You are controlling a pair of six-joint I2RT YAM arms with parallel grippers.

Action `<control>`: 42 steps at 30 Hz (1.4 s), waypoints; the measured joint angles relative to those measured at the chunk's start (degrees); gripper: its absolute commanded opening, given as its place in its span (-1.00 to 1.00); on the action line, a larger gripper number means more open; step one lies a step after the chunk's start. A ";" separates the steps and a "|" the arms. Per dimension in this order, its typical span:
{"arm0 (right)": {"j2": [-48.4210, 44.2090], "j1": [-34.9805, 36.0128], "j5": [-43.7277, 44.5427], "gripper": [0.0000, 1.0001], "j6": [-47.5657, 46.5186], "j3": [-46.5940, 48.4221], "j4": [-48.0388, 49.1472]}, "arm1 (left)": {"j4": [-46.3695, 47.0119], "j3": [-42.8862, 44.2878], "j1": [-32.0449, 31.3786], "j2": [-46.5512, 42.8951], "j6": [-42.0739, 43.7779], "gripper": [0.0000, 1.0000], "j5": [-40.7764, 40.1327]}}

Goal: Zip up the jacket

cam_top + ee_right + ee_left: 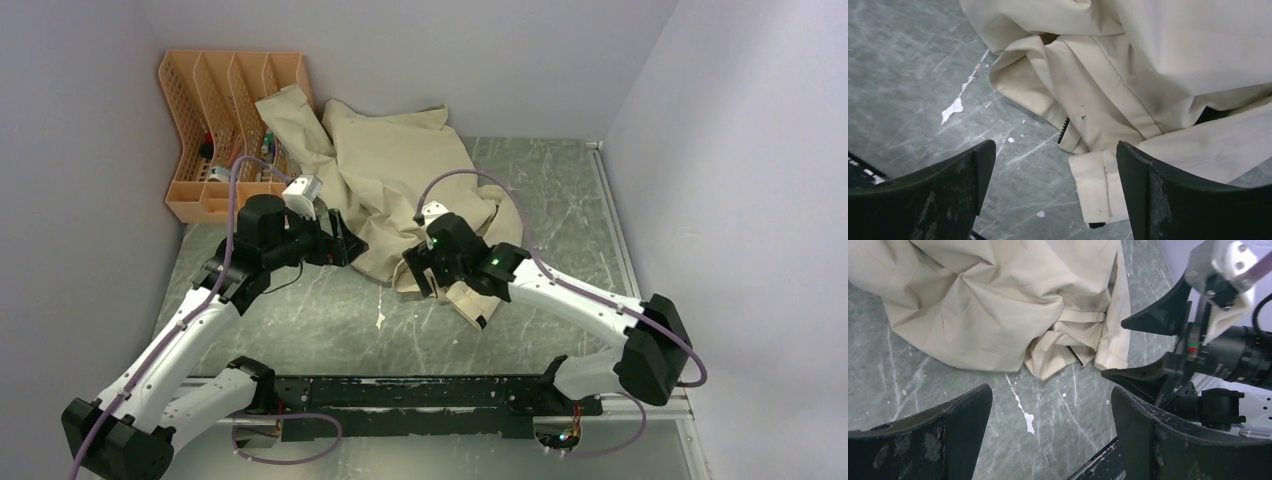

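The beige jacket (400,180) lies crumpled at the back middle of the table, one part draped against the rack. A short run of dark zipper teeth (1074,354) shows at its near folded edge, also in the right wrist view (1064,125). A folded cuff (1095,185) lies flat beside it. My left gripper (350,248) is open and empty, just left of the jacket's near edge; below its jaws is bare table (1050,410). My right gripper (415,275) is open and empty, hovering over the near hem and cuff (1055,172).
An orange wire rack (230,130) with small items stands at the back left corner. White paint chips (380,320) mark the grey marble table. A black rail (420,392) runs along the near edge. Walls close in on the left, back and right.
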 measured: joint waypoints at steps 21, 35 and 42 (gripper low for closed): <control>17.09 5.51 16.92 0.55 -1.90 -1.36 14.67 | -5.11 0.00 0.00 -4.72 0.39 0.87 -3.37; 20.39 5.53 23.61 -1.00 -0.98 1.29 18.16 | -5.05 -0.04 0.00 -4.72 0.15 0.86 -3.23; 14.95 5.60 22.29 -1.00 -0.09 5.75 15.56 | -1.16 -3.02 0.00 -3.78 -0.98 0.87 2.91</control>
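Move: The curled fold at the jacket's bottom front edge lies about 5 cm ahead of the open right gripper, 2 cm to its left and some 9 cm below it. The black zipper end stands roughly 1 cm ahead and 3 cm to the right of that hand, and the sleeve cuff about 4 cm back and 9 cm to its right, both around 9 cm down. From the left gripper the fold is about 4 cm ahead, 11 cm right and 17 cm below. Lower the open right gripper about 8 cm onto the jacket's curled front fold, reaching some 5 cm forward and slightly left while the wrist turns about 20 degrees, and close the fingers fully on the fabric. Then raise the pinched fold about 8 cm, easing left and a little forward. Let the open left gripper draw back roughly 2 cm. ##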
